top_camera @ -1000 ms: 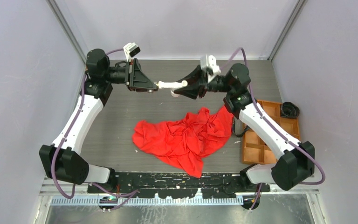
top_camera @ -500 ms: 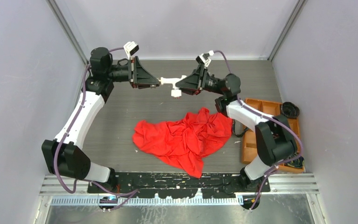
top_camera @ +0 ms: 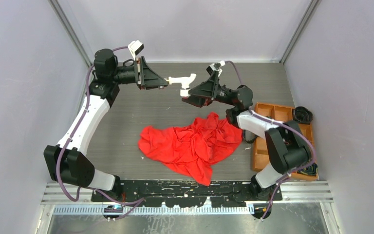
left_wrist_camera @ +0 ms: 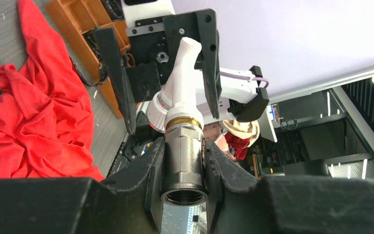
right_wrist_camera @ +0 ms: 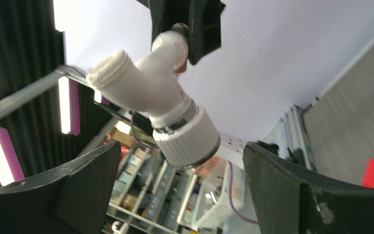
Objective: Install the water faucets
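Observation:
The water faucet [top_camera: 181, 81] is a white plastic tap held in mid-air over the far part of the table. Its brassy thread [left_wrist_camera: 183, 122] sits in a dark grey metal fitting [left_wrist_camera: 185, 163], and my left gripper [top_camera: 163, 84] [left_wrist_camera: 184, 147] is shut on that fitting. In the right wrist view the faucet [right_wrist_camera: 148, 90] hangs just ahead with its ribbed round knob [right_wrist_camera: 189, 140] pointing towards the camera. My right gripper [top_camera: 187, 95] [right_wrist_camera: 181, 187] is open just below and right of the tap, its fingers [right_wrist_camera: 80, 190] wide apart and touching nothing.
A crumpled red cloth [top_camera: 191, 142] lies mid-table under the arms. An orange compartment tray [top_camera: 274, 138] sits at the right edge, with a black coiled part [top_camera: 302, 115] beside it. Grey walls close in the far and side edges.
My right gripper rolled while shut on the tap, then let go, opened wide and dropped a little. The tap stays in the fitting held by my left gripper.

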Action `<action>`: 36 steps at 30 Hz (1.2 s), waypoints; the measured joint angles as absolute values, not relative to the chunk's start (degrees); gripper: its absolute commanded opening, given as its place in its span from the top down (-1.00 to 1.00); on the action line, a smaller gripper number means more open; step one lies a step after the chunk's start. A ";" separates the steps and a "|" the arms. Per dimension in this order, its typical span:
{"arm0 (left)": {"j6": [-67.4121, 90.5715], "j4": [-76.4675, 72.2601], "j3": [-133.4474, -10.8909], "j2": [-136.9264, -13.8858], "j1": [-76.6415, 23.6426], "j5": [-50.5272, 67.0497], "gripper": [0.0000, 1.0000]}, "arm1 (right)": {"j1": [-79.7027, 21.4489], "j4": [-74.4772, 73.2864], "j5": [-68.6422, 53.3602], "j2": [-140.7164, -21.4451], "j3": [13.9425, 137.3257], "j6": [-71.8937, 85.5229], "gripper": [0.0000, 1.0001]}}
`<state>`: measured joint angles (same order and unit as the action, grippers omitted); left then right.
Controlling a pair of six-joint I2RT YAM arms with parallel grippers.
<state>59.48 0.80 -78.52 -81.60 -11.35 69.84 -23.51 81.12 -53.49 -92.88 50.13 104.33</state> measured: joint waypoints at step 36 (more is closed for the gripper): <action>74.43 0.73 -81.32 -85.86 -10.76 71.70 1.00 | -48.16 57.14 1.54 -76.01 36.12 -86.76 -1.00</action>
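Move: The faucet's ribbed knob is about 3 cm to the right hand's left, 1 cm ahead and near its height, by the tips of its wide-open fingers. From that hand, the spout's end lies roughly 7 cm ahead, 1 cm right and 3 cm higher, and the metal connector about 5 cm ahead, 12 cm left and 3 cm higher. The left hand, already holding the connector, has the knob some 9 cm to its right, 4 cm back and 3 cm below. Fingers wide open throughout, the right hand backs off the knob about 6 cm back and 6 cm to the right, then sweeps some 10 cm forward and 5 cm left to come in again from the robot's side, sinking a little, while the wrist rolls almost half a turn, counter-clockwise seen from behind the hand, and the fingers swing round to point forward-left. Meanwhile the left hand keeps its pinch on the connector, easing about 1.5 cm forward and rolling it about 15 degrees, its rearward side coming up. ##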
